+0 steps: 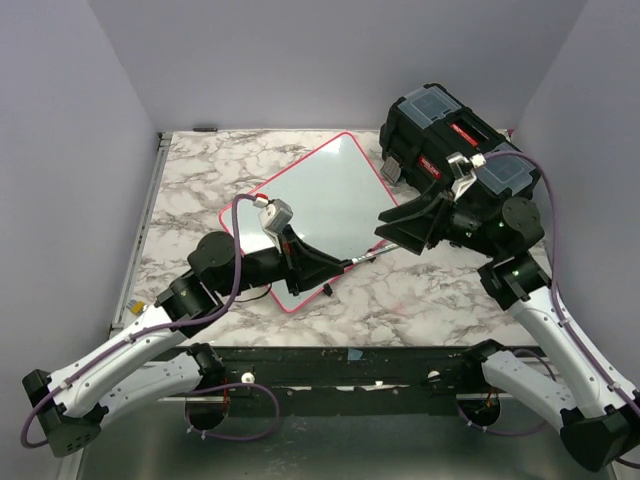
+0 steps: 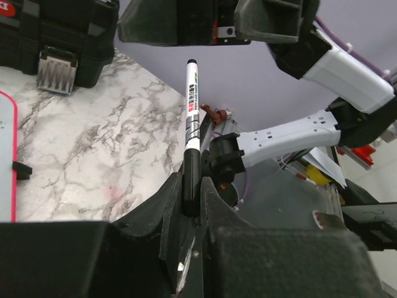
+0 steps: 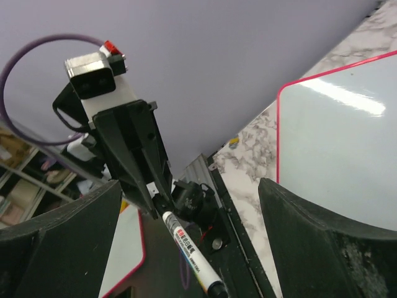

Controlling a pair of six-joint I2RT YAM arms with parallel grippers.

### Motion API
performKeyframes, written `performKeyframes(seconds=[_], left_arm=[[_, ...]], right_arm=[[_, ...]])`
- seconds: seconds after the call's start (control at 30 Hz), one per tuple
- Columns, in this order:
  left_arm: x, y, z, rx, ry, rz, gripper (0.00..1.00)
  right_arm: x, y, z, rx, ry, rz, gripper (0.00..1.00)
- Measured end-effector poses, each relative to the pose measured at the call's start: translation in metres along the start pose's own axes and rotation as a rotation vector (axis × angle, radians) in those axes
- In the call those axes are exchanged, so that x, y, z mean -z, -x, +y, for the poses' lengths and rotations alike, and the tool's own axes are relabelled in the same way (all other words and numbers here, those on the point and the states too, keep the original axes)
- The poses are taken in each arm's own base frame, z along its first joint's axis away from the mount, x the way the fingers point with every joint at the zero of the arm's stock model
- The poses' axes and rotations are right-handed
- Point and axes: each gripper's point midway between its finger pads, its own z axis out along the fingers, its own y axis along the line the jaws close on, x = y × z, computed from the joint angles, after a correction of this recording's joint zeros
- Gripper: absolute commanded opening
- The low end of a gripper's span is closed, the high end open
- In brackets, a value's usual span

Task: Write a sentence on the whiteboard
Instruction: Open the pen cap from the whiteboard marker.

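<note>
The whiteboard (image 1: 325, 200), white with a red-pink rim, lies tilted on the marble table; its surface shows no lettering, and the sentence is not in view. It also shows in the right wrist view (image 3: 341, 149). My left gripper (image 1: 335, 268) is shut on a white marker (image 1: 365, 257) with a black end and holds it above the board's near right edge, pointing right. In the left wrist view (image 2: 191, 180) the marker (image 2: 192, 112) stands up between the jaws. My right gripper (image 1: 395, 228) is wide open just beyond the marker's free end (image 3: 189, 254), not touching it.
A black toolbox (image 1: 440, 130) with grey latches stands at the back right, behind the right arm; it also shows in the left wrist view (image 2: 56, 37). A small black piece (image 1: 325, 290) lies by the board's near rim. The table's front edge (image 1: 350, 350) is close.
</note>
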Motion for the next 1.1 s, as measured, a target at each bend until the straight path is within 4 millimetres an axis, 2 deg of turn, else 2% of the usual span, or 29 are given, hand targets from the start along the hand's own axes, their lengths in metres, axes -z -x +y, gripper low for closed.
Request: performKeyframes(seconds=[0.2,0.33,0.47,0.67,1.1], left_arm=[[0.011,0.01,-0.021,-0.022,-0.072,-0.01,0.0],[0.014,0.013,-0.028,-0.029,-0.095,-0.007,0.0],[0.012,0.01,-0.026,-0.02,-0.084,0.017,0.0],[0.006,0.008,-0.021,-0.015,-0.067,0.043,0.0],[-0.003,0.022,-0.024,-0.052,-0.062,0.049,0.0]], right_arm=[[-0.005,-0.016,0.01,-0.014,0.124,0.112,0.81],[-0.005,-0.025,0.014,-0.022,0.181,0.173,0.74],[-0.002,-0.028,0.02,-0.007,0.218,0.214,0.67],[0.0,-0.023,0.033,0.045,0.261,0.234,0.63],[0.004,-0.03,0.033,0.027,0.266,0.269,0.52]])
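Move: The left hand still pinches the marker by its black-capped end, the barrel sticking out to the right; the right hand's gap, its goal, is about 8 cm ahead, 8 cm right and 3 cm above. From the right hand, the marker's middle is some 7 cm back, 4 cm left and 3 cm below. The whiteboard's middle lies about 9 cm ahead of the right hand, 14 cm left and 28 cm below, the toolbox roughly 27 cm ahead, 20 cm right and 20 cm below. The right hand draws back about 4 cm and slightly left towards the marker, swinging its fingertips some 20 degrees counter-clockwise into line with the barrel while its wide-open fingers narrow to a bit over half, coming to either side of the free end without a visible pinch. The left hand keeps its grip on the black end and lifts about 3 cm overall, first up and back, dipping a little, then up and slightly forward again, bringing the barrel up to the right hand's gap. ##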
